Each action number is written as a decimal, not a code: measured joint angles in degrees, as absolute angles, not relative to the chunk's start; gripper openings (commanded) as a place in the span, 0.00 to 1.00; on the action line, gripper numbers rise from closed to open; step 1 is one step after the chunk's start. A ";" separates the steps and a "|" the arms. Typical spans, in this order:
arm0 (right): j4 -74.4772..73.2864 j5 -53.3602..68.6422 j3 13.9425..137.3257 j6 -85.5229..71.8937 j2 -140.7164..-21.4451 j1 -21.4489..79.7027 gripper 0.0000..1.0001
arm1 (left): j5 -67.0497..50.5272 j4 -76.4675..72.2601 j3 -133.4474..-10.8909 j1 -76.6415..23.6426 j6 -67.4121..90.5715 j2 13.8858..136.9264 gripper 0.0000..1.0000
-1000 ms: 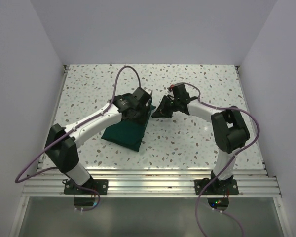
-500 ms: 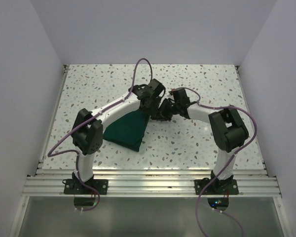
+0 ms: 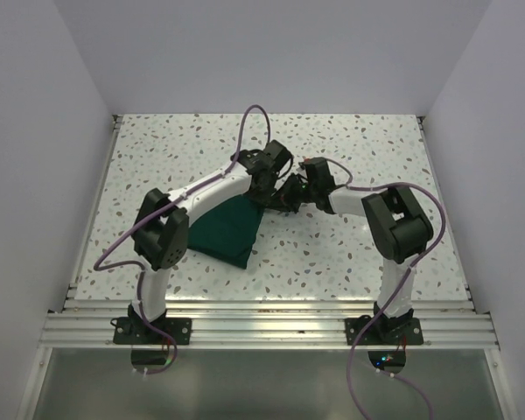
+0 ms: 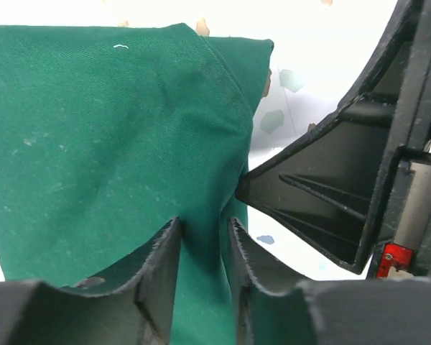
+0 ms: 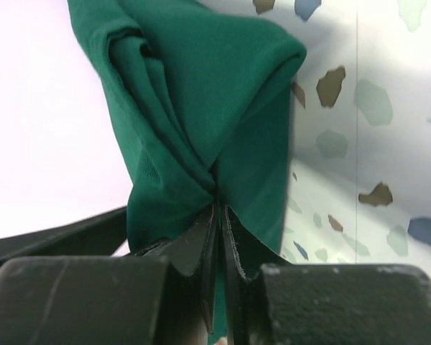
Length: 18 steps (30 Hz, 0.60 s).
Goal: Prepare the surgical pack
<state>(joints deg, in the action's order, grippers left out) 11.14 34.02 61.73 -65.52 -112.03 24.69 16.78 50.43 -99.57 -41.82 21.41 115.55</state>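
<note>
The surgical pack (image 3: 220, 229), a dark green folded drape, lies left of the table's middle, and its far right corner is lifted. My right gripper (image 3: 286, 194) is shut on that corner, and the right wrist view shows the cloth (image 5: 201, 93) bunched into folds above the pinched jaws (image 5: 219, 205). My left gripper (image 3: 267, 186) sits right beside it. In the left wrist view its fingers (image 4: 205, 226) stand narrow around a ridge of the green cloth (image 4: 108, 136), touching it on both sides. The right gripper's black body (image 4: 330, 194) is close at the right.
The speckled white table (image 3: 359, 157) is walled in white at the left, back and right. An aluminium rail (image 3: 262, 313) carrying both arm bases runs along the near edge. The left arm's purple cable (image 3: 249, 122) arches over the far middle.
My left arm shifted a little at the drape's far right corner beside the right gripper, and its jaws narrowed around a fold. The right gripper crept slightly left, still pinching the corner.
</note>
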 measured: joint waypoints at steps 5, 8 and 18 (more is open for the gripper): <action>12.93 34.17 61.76 -66.96 -113.34 24.69 0.08 | 16.71 50.52 -99.98 -41.63 21.28 116.77 0.23; 13.37 34.46 61.98 -67.55 -113.84 24.64 0.07 | 16.43 50.50 -100.18 -41.63 20.86 117.12 0.09; 14.85 35.48 63.72 -70.24 -115.13 24.69 0.06 | 14.61 50.41 -100.20 -40.99 19.86 117.14 0.00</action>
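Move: The fold along the right edge of the green cloth lies almost between the left hand's half-open fingers, about 1 cm below them. From the left hand, the cloth's far right corner is some 7 cm ahead and 1 cm to the right, about 3 cm lower, and the folded cloth's middle is roughly 11 cm left and 4 cm back. The right hand, already nipping that edge, has the left hand's spot on the fold about 2 cm back and 2 cm to its left. The left hand eases straight down about 1 cm onto the raised fold at the cloth's right edge, then stays there and shuts its fingers from roughly a third open to closed, pinching the fold right beside the right hand's fingertips. The right hand, fingers still nearly shut on the same edge, creeps forward and left by some 1.5 cm in all, tilting only about 5 degrees and dipping slightly before it comes back up. ##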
